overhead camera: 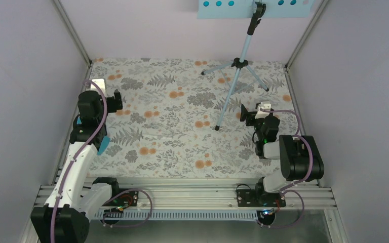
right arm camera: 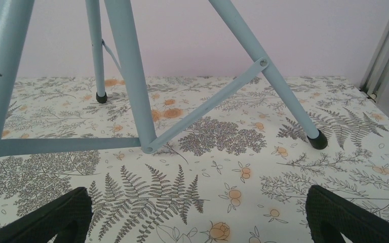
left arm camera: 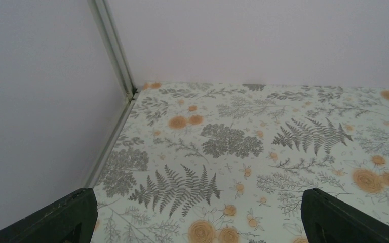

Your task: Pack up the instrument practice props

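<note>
The light blue tripod music stand (overhead camera: pixel 237 76) stands at the back right of the floral table, and its perforated desk (overhead camera: pixel 223 7) is cut off by the top edge. My right gripper (overhead camera: pixel 248 117) hovers open just right of the stand's near foot. In the right wrist view the stand's pole (right arm camera: pixel 131 76) and legs are straight ahead, beyond my open gripper (right arm camera: pixel 197 215), with nothing between the fingers. My left gripper (overhead camera: pixel 116 102) is open over the left side and faces the back left corner (left arm camera: pixel 131 93); the left wrist view shows this gripper (left arm camera: pixel 198 215) empty. A teal shape (overhead camera: pixel 104 144) lies half hidden beside the left arm. No metronome is in view.
Pale walls and aluminium frame posts (overhead camera: pixel 73 30) close in the table on three sides. A metal rail (overhead camera: pixel 182 195) carrying both arm bases runs along the near edge. The stand's black-capped feet (right arm camera: pixel 317 140) rest on the floral cloth (overhead camera: pixel 172 131).
</note>
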You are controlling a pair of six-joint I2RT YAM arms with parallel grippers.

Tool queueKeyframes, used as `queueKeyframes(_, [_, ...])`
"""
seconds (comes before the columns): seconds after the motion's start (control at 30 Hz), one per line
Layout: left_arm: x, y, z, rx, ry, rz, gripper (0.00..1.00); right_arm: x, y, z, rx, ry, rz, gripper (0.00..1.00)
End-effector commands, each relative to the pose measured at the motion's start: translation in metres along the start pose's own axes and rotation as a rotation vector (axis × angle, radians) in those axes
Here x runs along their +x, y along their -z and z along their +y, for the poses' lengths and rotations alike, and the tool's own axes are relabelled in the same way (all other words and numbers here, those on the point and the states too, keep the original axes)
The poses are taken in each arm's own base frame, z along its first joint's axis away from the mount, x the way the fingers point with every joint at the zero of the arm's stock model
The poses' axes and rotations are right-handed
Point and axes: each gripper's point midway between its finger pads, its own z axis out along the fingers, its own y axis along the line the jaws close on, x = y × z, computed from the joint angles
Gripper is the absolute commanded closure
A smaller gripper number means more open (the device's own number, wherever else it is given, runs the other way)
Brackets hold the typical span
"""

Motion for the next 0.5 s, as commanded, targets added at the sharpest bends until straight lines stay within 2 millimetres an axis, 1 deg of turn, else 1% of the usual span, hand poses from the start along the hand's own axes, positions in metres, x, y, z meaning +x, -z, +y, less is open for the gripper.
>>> queueKeyframes(0.0, [-0.015, 0.012, 0.010, -0.052, 0.047, -0.032, 0.00, -0.018, 0.000, -0.001, 0.002, 0.029, -0.069, 0.01])
queueKeyframes(0.07, [-0.017, 0.019, 0.011, -0.055, 0.065, -0.047, 0.00, -0.020, 0.000, -0.002, 0.002, 0.030, -0.074, 0.01])
queueKeyframes(0.2, [-0.021, 0.031, 0.027, -0.133, 0.113, -0.057, 0.00, -0.021, 0.001, -0.002, 0.002, 0.034, -0.080, 0.01])
queueKeyframes(0.3, [-0.017, 0.041, 0.047, -0.236, 0.169, -0.013, 0.00, -0.023, 0.001, -0.002, 0.002, 0.035, -0.086, 0.01])
queueKeyframes(0.37, [-0.009, 0.048, 0.064, -0.321, 0.232, 0.041, 0.00, -0.024, 0.001, -0.002, 0.002, 0.037, -0.088, 0.01])
queueKeyframes(0.4, [-0.005, 0.051, 0.071, -0.352, 0.260, 0.072, 0.00, -0.024, 0.001, -0.002, 0.002, 0.037, -0.089, 0.01])
queueKeyframes(0.47, [-0.004, 0.063, 0.084, -0.385, 0.318, 0.107, 0.00, -0.025, 0.001, -0.002, 0.003, 0.038, -0.093, 0.00])
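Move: Behind and to the left of the left hand, half hidden under its forearm, lies a blue thing, roughly 5 cm back, 6 cm left and 24 cm below. The left rail runs some 13 cm to the left of that hand, down at table level. The tripod's near foot is about 44 cm to its right, level with it. From the right hand the blue thing lies some 62 cm left, 8 cm back and 10 cm lower. Drawing back and up first, then swinging ever faster to the left towards the side wall, the empty left hand travels about 6 to 7 cm, rising some 3 cm of it. The wrist turns about 15 degrees counter-clockwise and rolls slightly; the fingers stay wide open and touch nothing. ##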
